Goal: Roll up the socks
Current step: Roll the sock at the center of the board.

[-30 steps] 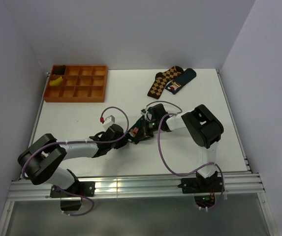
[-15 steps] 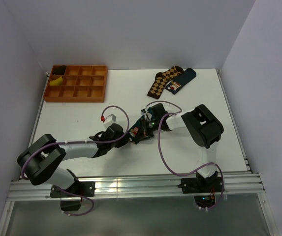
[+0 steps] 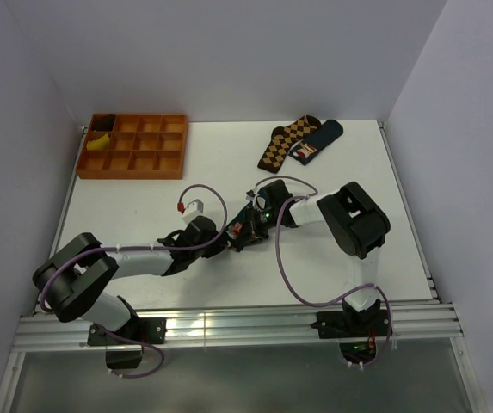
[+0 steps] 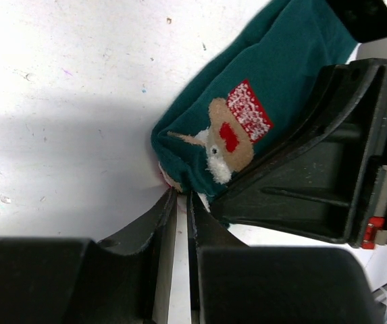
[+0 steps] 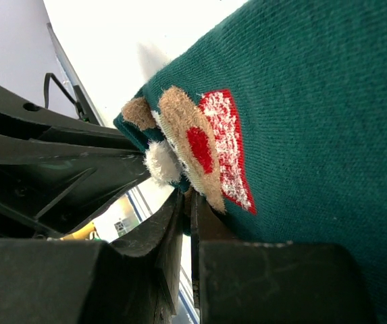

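The dark teal socks (image 4: 284, 64) lie folded on the white table, a red, white and brown cartoon patch (image 4: 230, 138) on top. My left gripper (image 4: 182, 197) is shut on the socks' near folded edge, where a sliver of fabric sits between the tips. My right gripper (image 5: 188, 202) is shut on the socks (image 5: 328, 101) just under the patch (image 5: 203, 152). In the top view both grippers, left (image 3: 227, 234) and right (image 3: 249, 224), meet at mid-table with the socks (image 3: 237, 230) mostly hidden between them.
An orange compartment tray (image 3: 134, 146) stands at the back left, with a yellow item and a dark item in its left cells. A brown argyle pair (image 3: 282, 143) and a dark blue sock (image 3: 318, 141) lie at the back right.
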Robot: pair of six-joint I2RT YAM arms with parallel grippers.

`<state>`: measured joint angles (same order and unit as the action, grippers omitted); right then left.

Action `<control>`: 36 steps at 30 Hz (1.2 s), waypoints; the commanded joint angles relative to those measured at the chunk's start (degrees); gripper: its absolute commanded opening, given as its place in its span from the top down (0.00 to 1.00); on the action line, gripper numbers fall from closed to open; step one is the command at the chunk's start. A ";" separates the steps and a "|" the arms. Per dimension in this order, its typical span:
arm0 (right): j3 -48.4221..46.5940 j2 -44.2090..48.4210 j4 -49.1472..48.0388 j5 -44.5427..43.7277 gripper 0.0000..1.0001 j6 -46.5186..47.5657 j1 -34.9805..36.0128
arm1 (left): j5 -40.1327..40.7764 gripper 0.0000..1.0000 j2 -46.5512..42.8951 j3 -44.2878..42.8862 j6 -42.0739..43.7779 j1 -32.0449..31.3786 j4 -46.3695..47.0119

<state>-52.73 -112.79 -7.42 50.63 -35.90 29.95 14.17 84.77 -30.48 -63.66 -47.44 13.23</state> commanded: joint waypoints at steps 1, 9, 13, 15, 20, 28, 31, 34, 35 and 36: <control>-1.67 -1.46 2.50 -2.03 1.00 1.89 -0.69 | -0.46 0.83 1.01 -1.77 0.99 -0.28 2.32; -2.38 -2.08 4.26 -2.29 1.00 2.41 -0.69 | -0.03 0.83 -1.71 -0.55 0.38 -0.37 3.72; -2.55 -1.99 4.61 -2.73 1.00 2.76 -0.69 | 0.24 0.82 -3.12 1.12 0.73 -0.37 6.88; -2.90 -2.17 4.69 -2.73 1.00 2.68 -0.69 | -0.02 0.82 -2.86 1.39 0.82 -0.37 7.77; -3.43 -2.26 4.96 -2.56 1.00 2.68 -0.69 | -0.90 0.82 -0.32 0.95 0.90 -0.37 9.18; -3.43 -2.26 5.40 -2.91 1.00 2.94 -0.69 | 1.19 0.79 -4.25 1.21 0.20 -0.37 6.55; -3.26 -2.08 5.40 -3.08 1.00 3.03 -0.69 | 4.53 0.73 -11.37 2.35 -0.24 -0.37 2.42; -3.26 -2.26 5.66 -3.08 1.00 3.38 -0.69 | 7.88 0.50 -16.47 2.88 -0.24 -0.37 -1.09; -3.34 -2.08 5.84 -3.34 1.00 3.64 -0.69 | 8.67 0.46 -17.53 2.79 -0.24 -0.29 -2.06; -3.43 -1.99 6.01 -3.43 1.00 3.73 -0.77 | 8.85 0.44 -17.71 2.71 -0.24 -0.28 -2.86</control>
<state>-55.13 -113.82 -3.33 51.07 -34.54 29.74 18.72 68.75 -27.97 -64.03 -47.51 14.41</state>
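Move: The green sock's folded near end lies right at the left fingertips, about 1 cm ahead, 2 cm to the right and level with them. The sock's middle is some 5 cm ahead and 5 cm right of the left hand. The right gripper's tips are about 3 cm to the left hand's right and level with it fore and aft. For the right hand, that near end is in its pinch, its middle about 1 cm to the left. The sock's folded end, still pinched by the motionless right fingers, is worked at by the left gripper's nearly shut tips, already against it: they ease up, forward and right by a centimetre or two, then dip slightly. The left hand then comes free and lifts quickly to about 8 cm up, drifting left, fingertips tilting up some 15 degrees as its fingers open to about half. ##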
